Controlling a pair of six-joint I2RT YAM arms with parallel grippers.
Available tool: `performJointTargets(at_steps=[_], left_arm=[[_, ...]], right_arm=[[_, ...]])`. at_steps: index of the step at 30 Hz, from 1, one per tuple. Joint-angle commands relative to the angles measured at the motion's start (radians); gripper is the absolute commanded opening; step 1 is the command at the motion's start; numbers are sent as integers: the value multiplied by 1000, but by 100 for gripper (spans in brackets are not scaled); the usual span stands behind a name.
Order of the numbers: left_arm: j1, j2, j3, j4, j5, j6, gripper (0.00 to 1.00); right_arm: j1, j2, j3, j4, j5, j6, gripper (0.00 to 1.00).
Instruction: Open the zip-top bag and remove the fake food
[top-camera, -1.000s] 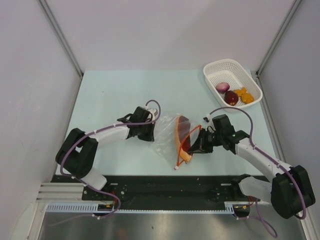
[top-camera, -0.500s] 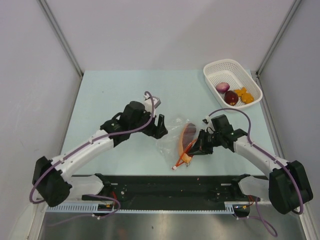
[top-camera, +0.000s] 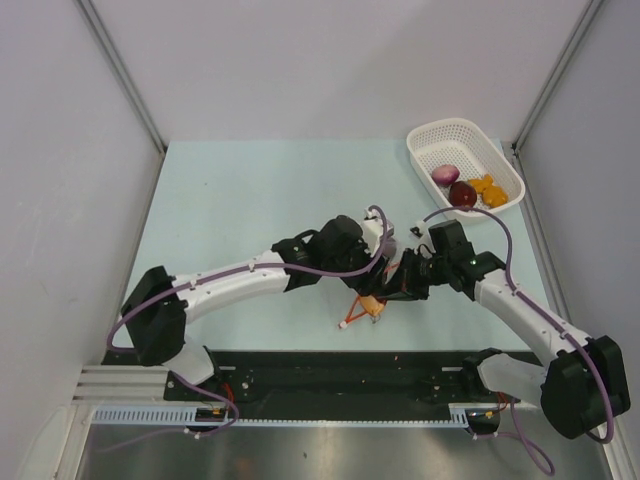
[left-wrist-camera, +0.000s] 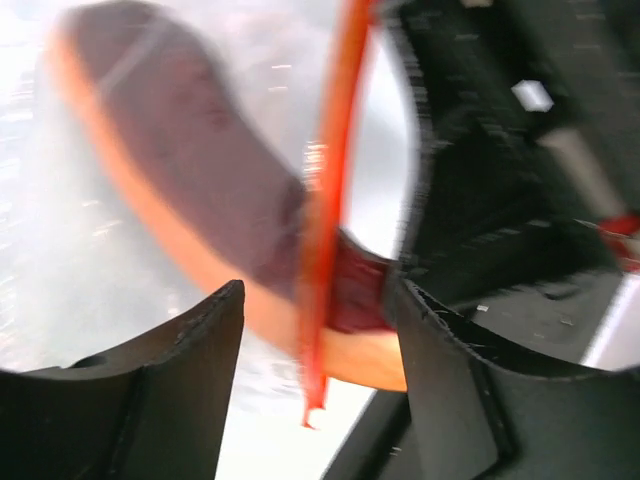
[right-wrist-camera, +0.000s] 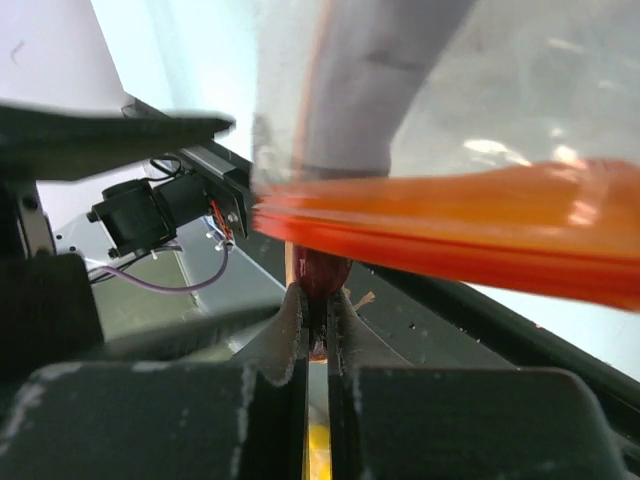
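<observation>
The zip-top bag (top-camera: 368, 300) is bunched between my two grippers at the table's front middle, mostly hidden under the left arm. Its red-orange zip strip (left-wrist-camera: 322, 230) hangs between the open fingers (left-wrist-camera: 180, 385) of my left gripper (top-camera: 385, 260), apart from both. A reddish-brown slice of fake food (left-wrist-camera: 190, 170) lies inside the bag, just beyond those fingers. My right gripper (right-wrist-camera: 318, 300) is shut on the bag's zip edge, the strip (right-wrist-camera: 450, 235) running above it. More fake food, a purple bulb (top-camera: 445, 174), a maroon lump (top-camera: 462, 195) and orange chunks (top-camera: 487, 189), sits in the basket.
The white perforated basket (top-camera: 440, 135) stands at the back right corner of the table. Grey walls close in on both sides. A black rail (top-camera: 330, 370) runs along the near edge, by the arm bases.
My left arm has swung right, from the bag's left side to over its mouth, and its jaws have gone from shut to open. The bag has bunched up toward the right gripper.
</observation>
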Motion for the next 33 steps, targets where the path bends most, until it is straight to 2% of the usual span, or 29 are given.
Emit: performJointTargets(at_steps=[1,4,14,15,16,19,26,30,33], left_arm=[[7,5,71,2,-98,55,64],[5,24,71,1,-109,57,57],[7,112,82,-13,-35,64,53],[8,120,86,-28,-47,61,47],[11,129,95,-34,-79,58,27],[31,149,121,-50,-95,50,0],[83,170,200,-157,-294,3,0],[113,175,217,-191,-328,-20,0],[120,181,235,-221,-330,-28,0]], right_arm=[[-5,-34,25,8,-12,23,0],[-7,-40,19,16,-20,33,0],[-7,-45,23,34,-32,56,0],[-7,-46,28,34,-35,59,0],[-7,-49,32,28,-38,60,0],[-7,-75,60,-33,-31,51,0],[-8,-205,190,-412,31,-52,0],[-7,-349,209,-542,31,-56,0],[-10,-390,262,-615,49,-46,0]])
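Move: The orange zip strip of the bag mouth runs between my open left fingertips, to be caught about 2 cm ahead and 3 cm below them; the loose zip end hangs some 7 cm back and 7 cm left of that hand, about 8 cm lower. From my right hand, shut on the near end of the long food piece, the food's middle is about 7 cm ahead, 2 cm left and 4 cm lower, the strip 3 cm ahead and 3 cm left at its height. I ease my left hand a little forward and down, shut its fingers on the zip strip, then carry the strip about 7 cm forward and slightly left, turning some 15 degrees counter-clockwise. My right hand first holds nearly still, keeping its pinch on the food's end, then pulls up and back towards the base, 8 cm up and 6 back, and slightly right, away from the bag mouth. ##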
